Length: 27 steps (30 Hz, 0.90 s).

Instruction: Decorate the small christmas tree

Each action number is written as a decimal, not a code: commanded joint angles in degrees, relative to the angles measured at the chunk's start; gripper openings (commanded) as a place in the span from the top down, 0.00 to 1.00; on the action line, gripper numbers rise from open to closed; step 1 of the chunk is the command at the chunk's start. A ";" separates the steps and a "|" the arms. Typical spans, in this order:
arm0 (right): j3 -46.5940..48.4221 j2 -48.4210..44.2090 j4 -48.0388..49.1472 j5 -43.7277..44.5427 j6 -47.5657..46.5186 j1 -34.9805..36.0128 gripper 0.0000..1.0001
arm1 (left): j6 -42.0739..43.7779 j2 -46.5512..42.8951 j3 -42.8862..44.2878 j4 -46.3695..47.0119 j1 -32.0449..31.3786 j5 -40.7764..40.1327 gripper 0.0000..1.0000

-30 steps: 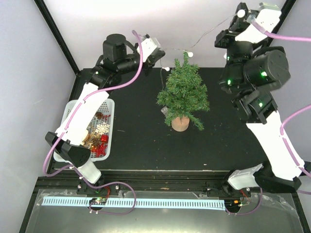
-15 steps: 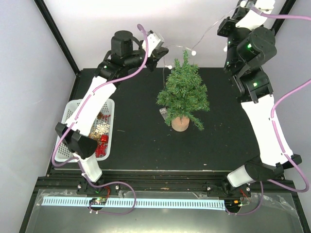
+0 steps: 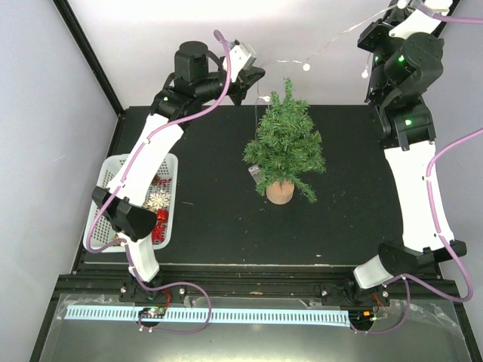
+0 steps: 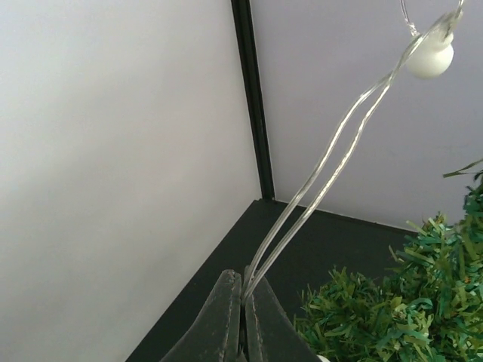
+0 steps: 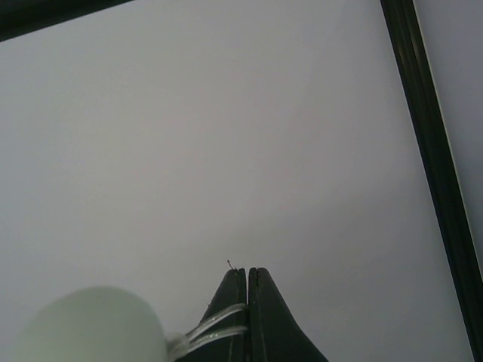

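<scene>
The small christmas tree (image 3: 285, 143) stands upright on its tan stump (image 3: 280, 191) mid-table; its green tips show in the left wrist view (image 4: 392, 309). A clear light string (image 3: 332, 39) with white bulbs (image 3: 306, 66) stretches above the treetop between both arms. My left gripper (image 3: 256, 74) is up behind the tree on the left, shut on the double wire (image 4: 324, 166), which rises to a bulb (image 4: 430, 56). My right gripper (image 3: 396, 6) is high at the back right, its jaws (image 5: 247, 270) shut on the wire (image 5: 215, 320) beside a blurred bulb (image 5: 90, 328).
A white basket (image 3: 113, 170) of red, gold and snowflake ornaments sits at the table's left edge under the left arm. A black frame post (image 3: 90, 56) and pale walls close in the back. A small silver item (image 3: 254, 173) lies beside the stump.
Both arms have risen and spread apart, the right one moving up and back to the right. The light string now hangs higher and straighter above the treetop.
</scene>
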 commanded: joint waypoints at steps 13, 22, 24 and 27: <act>-16.43 2.20 -0.92 2.79 6.53 -6.45 0.99 | -0.37 7.90 3.19 -1.47 -0.08 -1.27 0.99; -31.53 -5.06 0.40 9.30 10.44 -7.99 0.99 | 0.01 10.76 2.87 -2.11 -1.03 -1.18 0.98; -34.30 -7.02 -0.19 11.19 11.23 -8.31 0.99 | 0.08 11.11 3.02 -2.03 -1.61 -1.44 0.99; -37.15 -8.80 -2.17 12.99 12.83 -8.66 0.99 | 0.43 11.93 3.12 -2.07 -2.42 -1.89 0.99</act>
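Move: The tree's middle is about 8 cm right of the left hand, 6 cm back and 23 cm below; a string bulb lies 10 cm to that hand's right and about 3 cm above, while the small clear box hangs almost straight beneath it, some 38 cm down. From the right hand, the tree's middle is roughly 20 cm left, 4 cm back and 41 cm below. Both hands keep the light string pinched in shut fingers and bring it down on the far side of the tree. The right sinks about 24 cm, first swinging forward and then easing partly back, drifting right away from the tree while its fingers tip down some 30 degrees; the left drops 10 cm or so, going forward and slightly right, tipping down a little. ##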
